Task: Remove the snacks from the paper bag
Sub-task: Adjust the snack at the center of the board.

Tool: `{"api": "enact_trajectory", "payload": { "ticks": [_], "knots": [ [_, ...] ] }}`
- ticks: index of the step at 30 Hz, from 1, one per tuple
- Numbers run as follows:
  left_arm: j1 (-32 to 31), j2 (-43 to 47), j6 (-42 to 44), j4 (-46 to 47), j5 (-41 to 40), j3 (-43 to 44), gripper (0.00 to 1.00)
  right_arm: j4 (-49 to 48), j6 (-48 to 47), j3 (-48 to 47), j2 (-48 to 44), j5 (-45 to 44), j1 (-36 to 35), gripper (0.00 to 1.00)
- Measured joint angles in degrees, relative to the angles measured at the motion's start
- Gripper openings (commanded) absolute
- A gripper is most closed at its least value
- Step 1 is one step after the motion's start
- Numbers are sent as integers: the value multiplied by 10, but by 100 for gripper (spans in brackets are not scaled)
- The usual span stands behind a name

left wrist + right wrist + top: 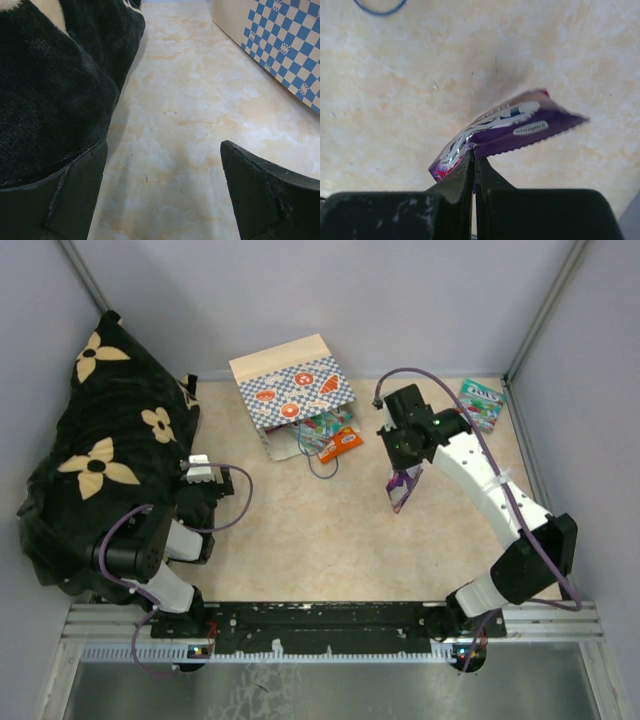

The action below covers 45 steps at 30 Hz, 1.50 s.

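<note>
The paper bag lies on its side at the back centre, checkered face up, mouth toward me. Snacks spill from the mouth: an orange pouch and green and red ones, with the blue cord handle looping out. A corner of the bag shows in the left wrist view. My right gripper hangs above the table right of the bag, shut on the edge of a purple snack pouch that dangles clear of the surface. My left gripper is open over bare table beside the black cloth. A green pouch lies at the back right.
A black cloth with cream flowers is heaped along the left side and presses against my left finger. Grey walls close the back and sides. The marbled table surface stretches between the arms.
</note>
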State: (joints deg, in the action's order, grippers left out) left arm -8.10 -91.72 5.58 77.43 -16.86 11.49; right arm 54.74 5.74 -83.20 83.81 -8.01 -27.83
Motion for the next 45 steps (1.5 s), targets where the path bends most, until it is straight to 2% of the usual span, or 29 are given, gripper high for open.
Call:
{"api": "enact_trajectory", "payload": {
  "ticks": [5,9,15,25,26,27,28,29,31,33,35,38,41,43,45],
  "knots": [
    [0,0,0,0,0,0,100,102,-110,-33,26,39,-18,0],
    [0,0,0,0,0,0,100,134,-164,-111,73,89,-25,0],
    [0,0,0,0,0,0,100,153,-213,-179,123,143,-25,0],
    [0,0,0,0,0,0,100,104,-307,-124,174,151,1,2],
    [0,0,0,0,0,0,100,95,-317,-124,182,148,10,4],
    [0,0,0,0,0,0,100,85,-329,-126,192,141,21,14],
    [0,0,0,0,0,0,100,76,-338,-131,207,133,33,31],
    [0,0,0,0,0,0,100,72,-342,-141,224,125,43,44],
    [0,0,0,0,0,0,100,59,-345,-176,273,98,62,65],
    [0,0,0,0,0,0,100,16,-343,-200,320,42,75,83],
    [0,0,0,0,0,0,100,-40,-337,-202,348,-34,83,96],
    [0,0,0,0,0,0,100,-114,-315,-202,358,-129,86,99],
    [0,0,0,0,0,0,100,-207,-240,-184,334,-191,85,98],
    [0,0,0,0,0,0,100,-271,-147,-116,276,-188,85,89],
    [0,0,0,0,0,0,100,-325,-49,-20,195,-169,84,86]
  ]
}}
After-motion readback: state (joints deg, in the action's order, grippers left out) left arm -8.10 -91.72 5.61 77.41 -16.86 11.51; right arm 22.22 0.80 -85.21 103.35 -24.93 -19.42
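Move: The right hand, still pinching the purple snack by its edge, is headed for the bare middle of the board, about 6 cm ahead, 3 cm left and 19 cm below. On that same board level, the orange snack lies some 15 cm ahead and 10 cm left, the paper bag about 24 cm ahead and 21 cm left, and the green snack about 25 cm ahead and 19 cm right. For the idle left hand, that middle spot is roughly 35 cm right, 2 cm ahead and 8 cm below. Back about 3 cm, then left with the purple snack held shut, the right wrist turning counter-clockwise some 30 degrees; next the hand sinks and sweeps forward and to the right, its fingers spreading wide to let go of the snack. Emptied, it keeps going forward while rising, drawing back slightly at the last as the wrist unwinds clockwise and tips up, ending about 17 cm farther out. ##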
